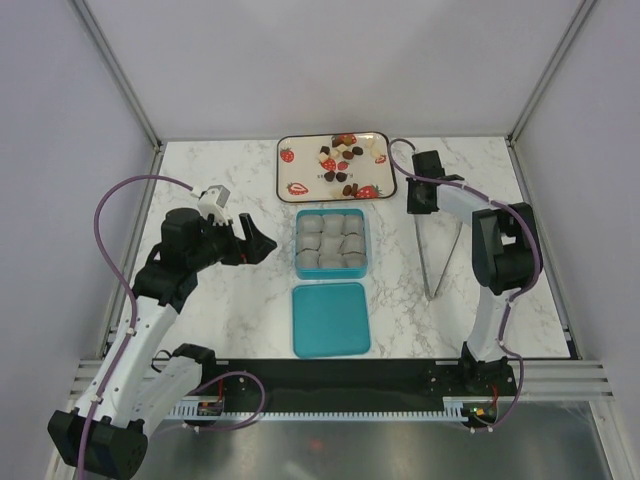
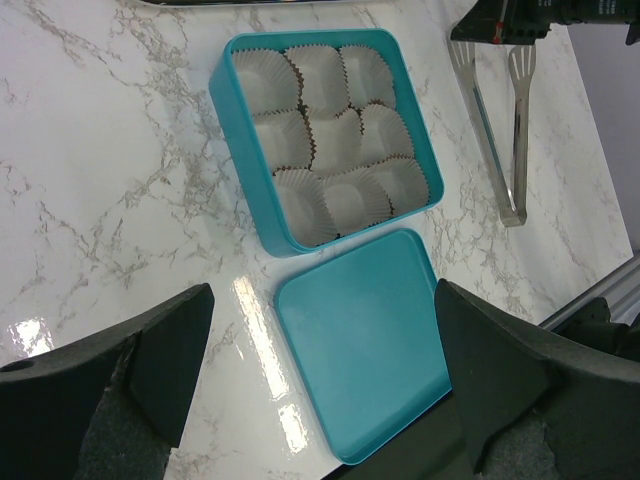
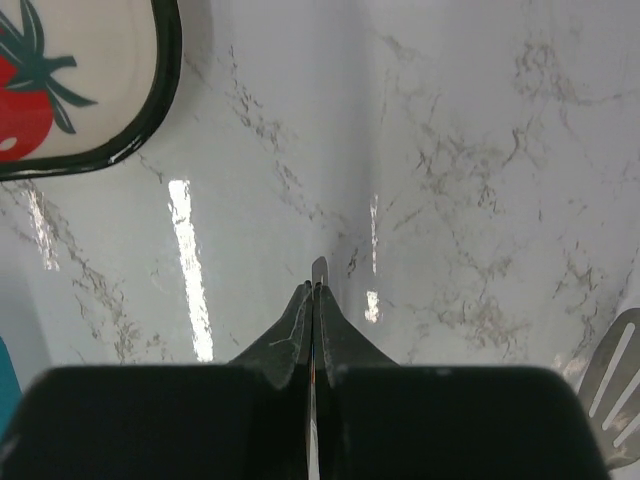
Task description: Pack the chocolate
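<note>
The chocolate point(image 1: 340, 160) lies as several small dark, brown and white candies on the strawberry-printed tray point(image 1: 283, 170) at the back. In front of the tray stands the open teal box point(image 1: 332, 243), its white paper cups point(image 2: 330, 135) holding nothing. My right gripper point(image 1: 420, 205) sits right of the tray, shut on one arm of the metal tongs point(image 1: 423, 255). In the right wrist view a thin metal edge point(image 3: 318, 265) pokes out between the closed fingers of the right gripper point(image 3: 316, 288). My left gripper point(image 1: 262, 243) hovers left of the box, wide open with nothing in it.
The teal lid point(image 1: 331, 318) lies flat on the marble table in front of the box, and it shows between the open fingers of the left gripper point(image 2: 320, 300). The tongs' other slotted arm point(image 3: 612, 385) rests on the table. The tray's dark rim point(image 3: 165, 80) is close on the left.
</note>
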Robot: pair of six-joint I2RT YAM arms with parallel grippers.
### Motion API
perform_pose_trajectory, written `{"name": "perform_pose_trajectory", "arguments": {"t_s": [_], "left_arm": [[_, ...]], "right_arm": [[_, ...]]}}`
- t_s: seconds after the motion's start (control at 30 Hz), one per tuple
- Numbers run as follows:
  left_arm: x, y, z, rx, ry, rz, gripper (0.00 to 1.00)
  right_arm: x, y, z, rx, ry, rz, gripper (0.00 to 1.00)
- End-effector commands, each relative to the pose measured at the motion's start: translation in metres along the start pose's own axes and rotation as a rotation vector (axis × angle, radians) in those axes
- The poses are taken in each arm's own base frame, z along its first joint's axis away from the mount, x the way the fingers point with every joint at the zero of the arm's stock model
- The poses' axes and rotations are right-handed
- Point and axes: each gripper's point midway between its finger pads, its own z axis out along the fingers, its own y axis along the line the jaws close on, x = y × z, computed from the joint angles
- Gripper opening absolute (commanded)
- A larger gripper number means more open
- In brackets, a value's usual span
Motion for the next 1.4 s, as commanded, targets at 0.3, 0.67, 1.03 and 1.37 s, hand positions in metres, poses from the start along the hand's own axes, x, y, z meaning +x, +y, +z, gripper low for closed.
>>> {"name": "perform_pose_trajectory", "arguments": {"t_s": [0.3,0.67,1.03,1.37], "left_arm": [[-0.001,-0.005,0.001,0.027,-0.004,0.012,1.0],[0.003,-0.02,-0.005,0.074,-0.002,0.055,1.0],[0.006,-0.024,-0.007,0.09,-0.001,0.064,1.0],[0.007,-0.022,-0.007,0.08,0.004,0.065,1.0]], "right_arm": [[-0.037,-0.016,-0.037,0.114,-0.07,0.06,0.94],[0.04,-0.049,-0.119,0.186,0.018,0.158,0.98],[0.096,-0.039,-0.109,0.091,0.108,0.182,0.98],[0.114,-0.048,-0.081,0.119,0.128,0.177,0.98]]}}
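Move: The tongs lie on the table, their left head still between the right gripper's shut fingers. Their middle is about 12 cm back, 2 cm to this hand's right and 2 cm below. The strawberry tray's middle is some 15 cm ahead and 24 cm left, the paper-cup box about 10 cm back and 25 cm left, both slightly lower. From the left hand, the tongs lie roughly 8 cm ahead, 42 cm right and 21 cm below. Nudge the right gripper a last centimetre forward and open it wide to let go of the tongs' left head. Lift about 8 cm while drawing back, then sink almost as far over the legs, ending about 15 cm back and slightly right, turned some 10 degrees clockwise, fingers tipped 10 degrees steeper. Ease the left hand 2 cm back and right. ##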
